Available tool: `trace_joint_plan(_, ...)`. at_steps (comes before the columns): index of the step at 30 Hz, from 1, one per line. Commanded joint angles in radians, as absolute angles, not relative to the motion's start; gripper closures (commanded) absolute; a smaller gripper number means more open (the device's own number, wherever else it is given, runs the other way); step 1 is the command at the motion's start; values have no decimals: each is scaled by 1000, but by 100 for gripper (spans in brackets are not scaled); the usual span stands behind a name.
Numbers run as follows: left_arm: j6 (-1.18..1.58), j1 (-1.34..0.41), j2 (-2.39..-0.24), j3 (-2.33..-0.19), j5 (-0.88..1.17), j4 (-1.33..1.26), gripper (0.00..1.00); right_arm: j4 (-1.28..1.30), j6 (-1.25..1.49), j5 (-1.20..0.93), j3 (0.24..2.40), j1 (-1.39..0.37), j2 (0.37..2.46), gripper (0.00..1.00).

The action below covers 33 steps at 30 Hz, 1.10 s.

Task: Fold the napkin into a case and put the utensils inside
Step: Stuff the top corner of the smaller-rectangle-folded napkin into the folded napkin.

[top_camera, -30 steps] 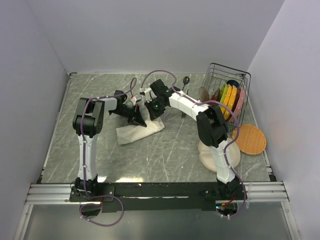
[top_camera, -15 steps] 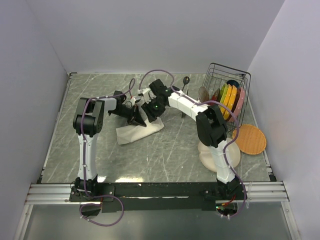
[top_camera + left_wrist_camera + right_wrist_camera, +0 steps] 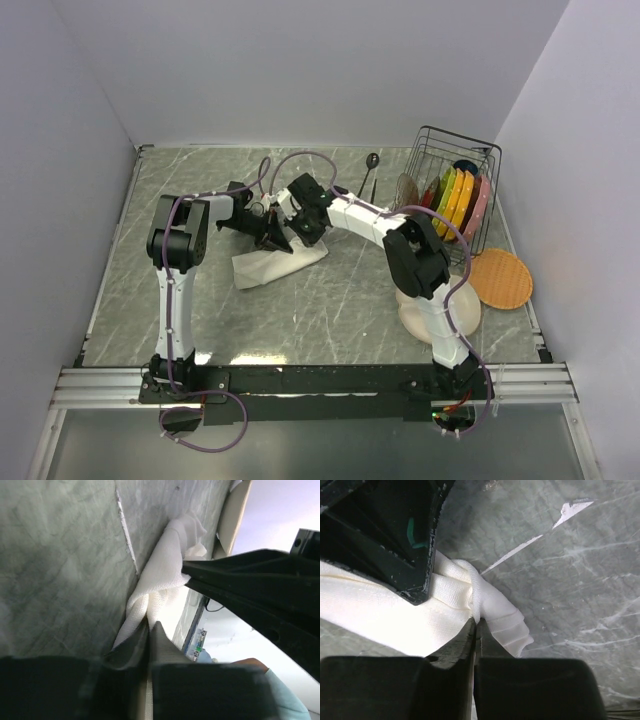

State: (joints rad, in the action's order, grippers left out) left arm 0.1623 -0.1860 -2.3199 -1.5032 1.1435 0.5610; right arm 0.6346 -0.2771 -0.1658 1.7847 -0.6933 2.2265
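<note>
The cream napkin [image 3: 272,264] lies bunched on the grey table in front of both arms. My left gripper [image 3: 281,241] is shut on its far edge; in the left wrist view the cloth [image 3: 160,575] runs into the closed tips of that gripper [image 3: 149,626]. Just to the right, my right gripper [image 3: 305,226] is shut on a raised fold of the napkin [image 3: 380,610], and its tips [image 3: 476,623] meet on the cloth. A dark spoon [image 3: 371,162] lies behind the right arm. The fork is partly hidden.
A wire dish rack [image 3: 430,150] with several colourful plates stands at the back right. An orange plate [image 3: 500,278] lies beside it, and a beige plate [image 3: 412,318] sits under the right arm. The left gripper's black body [image 3: 395,535] crowds the right wrist view.
My right gripper moved slightly lower and stayed shut on a fold of the napkin. The left gripper has kept its hold and place.
</note>
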Motion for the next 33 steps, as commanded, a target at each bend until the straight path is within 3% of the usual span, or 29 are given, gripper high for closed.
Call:
trace_joint_plan(1,141,-170,-2301,-1511,1051,517,82,604,-275,-74,1741,-704,2246,100)
trace_joint_plan(3,137,-152,-2269,-1500,1058,505,70,597,-275,-63,1726,-706,2240,100)
trace_joint_plan(6,100,-117,-2208,-1494,1063,525,59,586,-279,-55,1703,-704,2237,100)
trace_joint_plan(12,20,-11,-2037,-1337,1094,534,44,571,-267,-48,1686,-706,2230,100)
trace_joint_plan(15,-93,61,-1904,-1240,1045,477,42,563,-258,-51,1686,-704,2232,100)
trace_joint_plan(20,-328,28,-1784,-1210,947,575,42,568,-241,-71,1687,-706,2233,100)
trace_joint_plan(26,-370,-70,-1746,-1141,858,514,37,575,-218,-92,1692,-701,2241,100)
trace_joint_plan(33,-393,-166,-1721,-1057,755,405,40,572,-204,-143,1690,-686,2237,100)
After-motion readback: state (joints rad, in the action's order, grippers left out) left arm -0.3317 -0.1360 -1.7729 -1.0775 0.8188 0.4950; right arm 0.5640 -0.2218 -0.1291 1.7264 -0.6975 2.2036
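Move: The left hand is shut on the folded napkin's far edge towards its right end. The middle of the napkin's left part, where this hand goes next, lies some 9 cm to its left, 4 cm back and 2 cm lower; the napkin's left end is about 13 cm left and 5 cm back. The pinched right end sits about 5 cm to its right, level in reach. From the right hand, that left part is about 14 cm left, 6 cm back and 3 cm lower. Open the left gripper wide to let go of the napkin and lift it about 8 cm while swinging some 12 cm left. Then bring it back towards the base and down, partly rightward, over the napkin's left part, rolling the wrist about 40 degrees and pointing the fingers more steeply down, jaws open astride the fold line. Keep the right gripper still, pinching the right end. ##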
